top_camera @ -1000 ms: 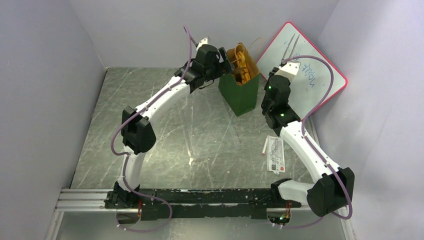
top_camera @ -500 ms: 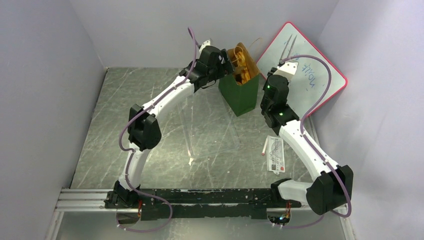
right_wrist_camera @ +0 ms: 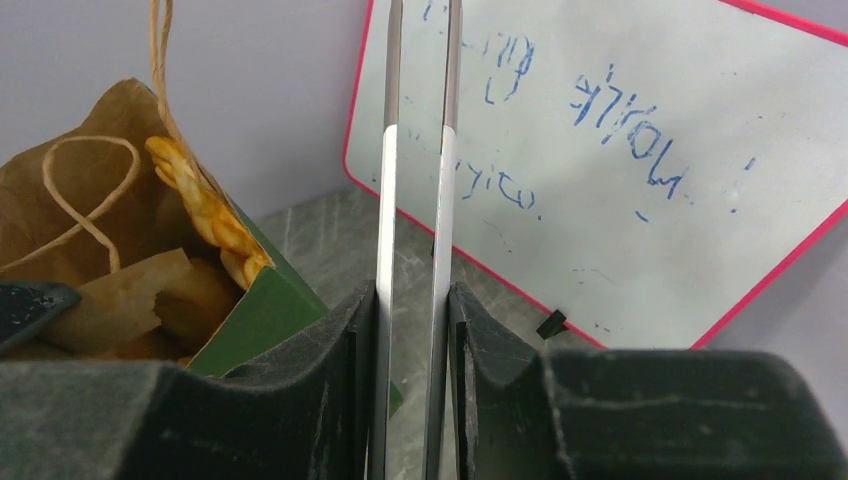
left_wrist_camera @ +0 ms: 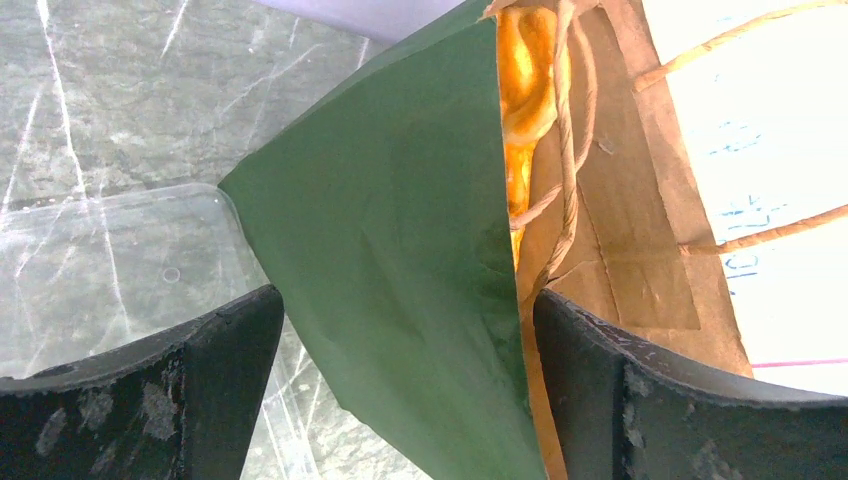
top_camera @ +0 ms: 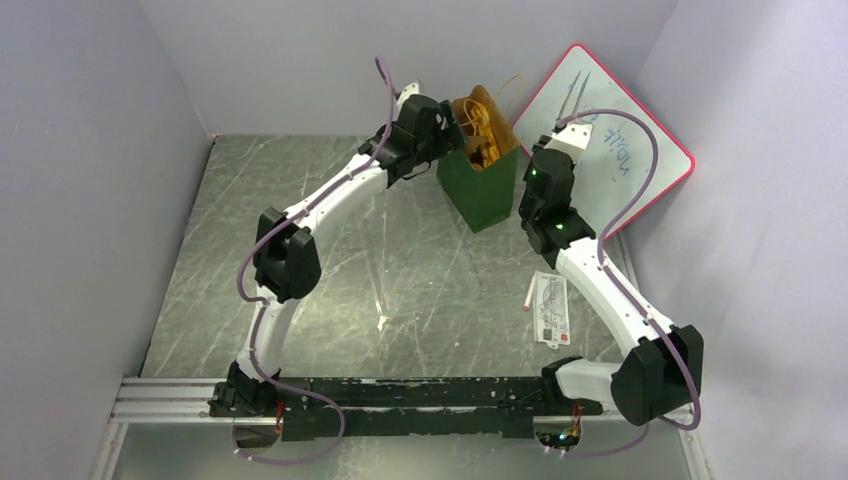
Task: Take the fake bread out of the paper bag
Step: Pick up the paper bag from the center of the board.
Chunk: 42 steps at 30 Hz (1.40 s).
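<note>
The paper bag (top_camera: 483, 192), dark green outside and brown inside, stands upright at the back of the table. Glossy orange fake bread (top_camera: 478, 128) fills its open top. My left gripper (top_camera: 450, 128) is open at the bag's left rim. In the left wrist view the green wall (left_wrist_camera: 400, 230) lies between the fingers of that gripper (left_wrist_camera: 405, 330), one finger outside and the other inside against the brown lining. Fake bread (left_wrist_camera: 525, 70) shows behind the tan handle (left_wrist_camera: 566, 120). My right gripper (right_wrist_camera: 413, 310) is shut on metal tongs (right_wrist_camera: 388, 200), just right of the bag (right_wrist_camera: 265, 305) with its braided loaf (right_wrist_camera: 205, 215).
A red-framed whiteboard (top_camera: 612, 130) leans against the back right wall, close behind the tongs' tips (top_camera: 578, 95). A printed paper slip (top_camera: 551, 305) lies on the table near the right arm. A clear plastic sheet (top_camera: 420, 265) lies flat on the table's middle. Grey walls close in on both sides.
My left arm has sunk slightly, keeping its open gripper at the bag's rim. The right arm with the tongs has barely moved. The bag has stayed in place.
</note>
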### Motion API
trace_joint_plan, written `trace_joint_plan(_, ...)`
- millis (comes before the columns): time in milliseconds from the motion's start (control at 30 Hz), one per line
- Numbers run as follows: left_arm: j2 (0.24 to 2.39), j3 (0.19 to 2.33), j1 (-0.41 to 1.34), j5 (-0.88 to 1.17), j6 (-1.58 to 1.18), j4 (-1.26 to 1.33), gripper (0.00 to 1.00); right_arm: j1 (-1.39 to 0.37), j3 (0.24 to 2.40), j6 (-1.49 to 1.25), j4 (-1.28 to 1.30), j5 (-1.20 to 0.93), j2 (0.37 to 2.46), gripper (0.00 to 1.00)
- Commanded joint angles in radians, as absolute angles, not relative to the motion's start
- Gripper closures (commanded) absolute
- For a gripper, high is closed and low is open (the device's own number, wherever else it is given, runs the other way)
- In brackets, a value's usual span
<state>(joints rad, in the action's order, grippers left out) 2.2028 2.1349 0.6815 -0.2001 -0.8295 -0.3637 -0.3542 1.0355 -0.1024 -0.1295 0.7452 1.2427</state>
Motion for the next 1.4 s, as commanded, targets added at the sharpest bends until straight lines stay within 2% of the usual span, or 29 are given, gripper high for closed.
trace_joint_plan(0,2.152,2.163,0.692,-0.208,-0.792,-0.333,0.0,-0.346,1.026,-0.115,-0.169,0.74,1.246,0.87)
trace_joint_plan(733,2.303,2.333,0.707,-0.216,-0.649,-0.428,0.06,-0.345,1.028,-0.13,-0.161,0.723,1.236,0.87)
trace_joint_plan(967,2.338,2.332,0.706,-0.2,-0.623,-0.443,0.13,-0.345,1.032,-0.125,-0.16,0.722,1.234,0.87)
trace_joint_plan(1167,2.314,2.275,0.702,-0.218,-0.56,-0.417,0.32,-0.346,1.032,-0.128,-0.156,0.714,1.233,0.87)
trace_joint_plan(1300,2.278,2.21,0.702,-0.231,-0.514,-0.353,0.66,-0.346,1.037,-0.128,-0.148,0.712,1.23,0.87)
trace_joint_plan(1367,2.252,2.162,0.702,-0.233,-0.481,-0.287,0.88,-0.345,1.037,-0.126,-0.145,0.71,1.225,0.87)
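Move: The paper bag stands just right of the open left hand: its middle about 6 cm right, 2 cm ahead and 12 cm below, with the left rim almost between the fingers. The fake bread inside is some 6 cm right, 3 cm ahead and 8 cm below; the clear tray is about 12 cm back, 8 cm left and 23 cm down. From the right hand, the bag lies about 11 cm ahead, 12 cm left and 20 cm below. The left hand rises about 4 cm, then sinks some 8 cm, closing its fingers across the bag's left rim. ##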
